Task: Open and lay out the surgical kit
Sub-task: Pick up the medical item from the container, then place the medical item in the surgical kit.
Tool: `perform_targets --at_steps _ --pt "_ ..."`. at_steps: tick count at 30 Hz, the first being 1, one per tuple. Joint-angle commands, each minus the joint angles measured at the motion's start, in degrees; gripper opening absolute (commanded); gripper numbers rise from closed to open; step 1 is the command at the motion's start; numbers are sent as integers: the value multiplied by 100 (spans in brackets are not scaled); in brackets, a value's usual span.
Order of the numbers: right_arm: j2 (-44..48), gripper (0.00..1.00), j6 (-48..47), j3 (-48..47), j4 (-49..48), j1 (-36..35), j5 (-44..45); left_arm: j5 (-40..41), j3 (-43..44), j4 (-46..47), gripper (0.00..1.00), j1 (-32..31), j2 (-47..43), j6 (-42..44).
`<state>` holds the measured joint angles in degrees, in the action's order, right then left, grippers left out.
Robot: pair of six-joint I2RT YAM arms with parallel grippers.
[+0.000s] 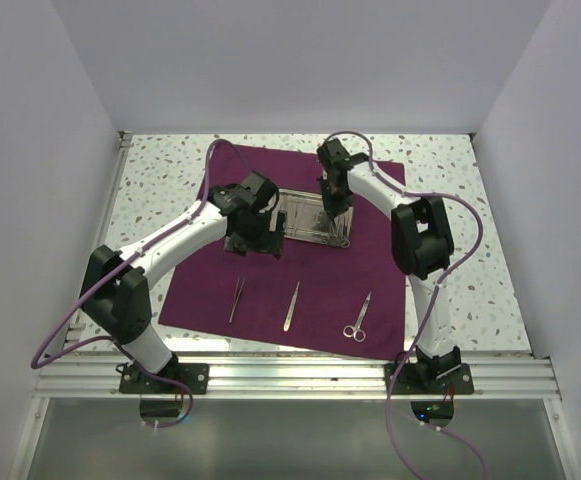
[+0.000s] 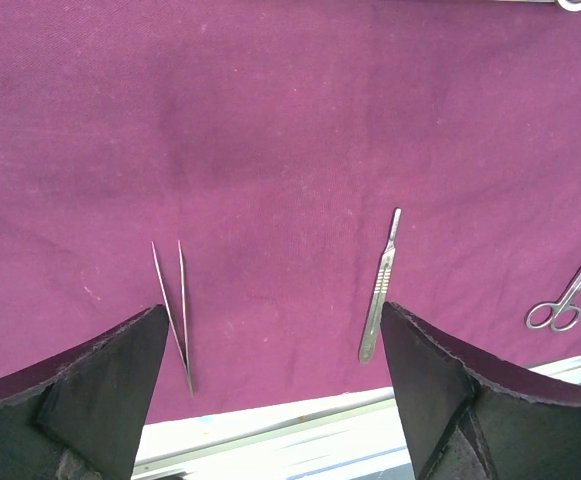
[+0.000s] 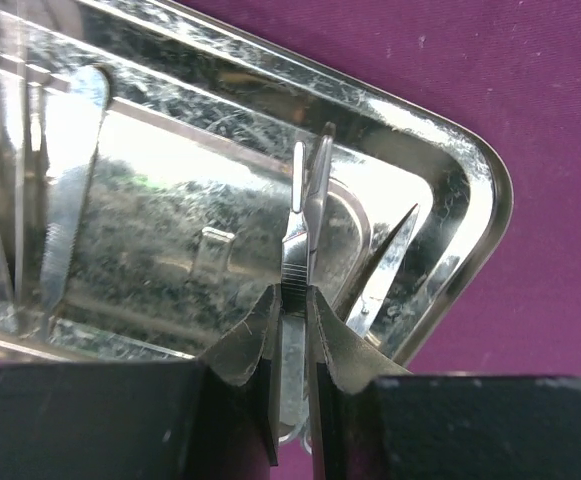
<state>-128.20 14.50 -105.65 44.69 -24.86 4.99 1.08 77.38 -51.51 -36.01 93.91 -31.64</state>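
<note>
The purple cloth [image 1: 300, 270] of the surgical kit lies spread flat, with the shiny steel tray [image 1: 300, 232] on its middle. On its near part lie thin tweezers [image 1: 237, 298] [image 2: 173, 310], a flat steel handle [image 1: 292, 305] [image 2: 382, 285] and small scissors [image 1: 358, 320] [image 2: 570, 297], in a row. My right gripper [image 1: 336, 208] [image 3: 293, 300] reaches down into the tray [image 3: 450, 190] and is shut on a ridged steel scalpel handle, whose narrow end points away. My left gripper [image 1: 255, 240] [image 2: 272, 312] hovers open over the cloth, left of the tray, with nothing between its fingers.
The speckled tabletop [image 1: 160, 190] shows around the cloth. An aluminium rail [image 1: 300, 370] runs along the near edge, close in front of the laid-out tools. White walls close in the left, right and back. A pointed steel shape [image 3: 385, 260] lies right of the held scalpel handle in the tray.
</note>
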Motion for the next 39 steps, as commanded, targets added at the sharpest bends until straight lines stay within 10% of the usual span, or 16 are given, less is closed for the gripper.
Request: perform_targets --at_steps 1,12,22,39 --pt "445 8 149 -492 470 -36 37 -38 110 150 90 33 -92 167" --pt "936 6 658 -423 647 -141 -323 32 -22 193 89 33 -329 219" --pt "3140 0 3311 2888 -1205 -677 -1949 94 1278 106 88 594 294 676" --pt "3434 5 5484 4456 -1359 -2101 -1775 -319 2281 228 87 1131 1130 1010"
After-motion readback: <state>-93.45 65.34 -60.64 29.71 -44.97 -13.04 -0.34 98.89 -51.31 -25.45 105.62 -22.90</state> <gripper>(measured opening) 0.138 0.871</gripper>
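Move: The right hand, at the right end of the container, already grips a scalpel handle bound for the near part of the cloth. The laid-out scalpel handle lies about 25 cm back and 11 cm left, some 3 cm below; the tweezers about 24 cm back and 24 cm left, the scissors 27 cm back and 6 cm right. From the left hand, the container's middle is about 17 cm ahead, 14 cm right, 11 cm down, the laid-out handle 7 cm back and 9 cm right. Keeping its pinch on the scalpel handle, the right hand lifts about 6 cm nearly straight up from the container, then sweeps some 24 cm back and 11 cm left to come low over the laid-out scalpel handle, rising a little more before sinking about 4 cm, while the wrist tilts some 30 degrees so the fingers lean left and turns clockwise. After the right hand has risen, the left hand, fingers still wide open, goes about 12 cm forward and 5 cm up towards the container, tipping its fingers slightly more forward. ##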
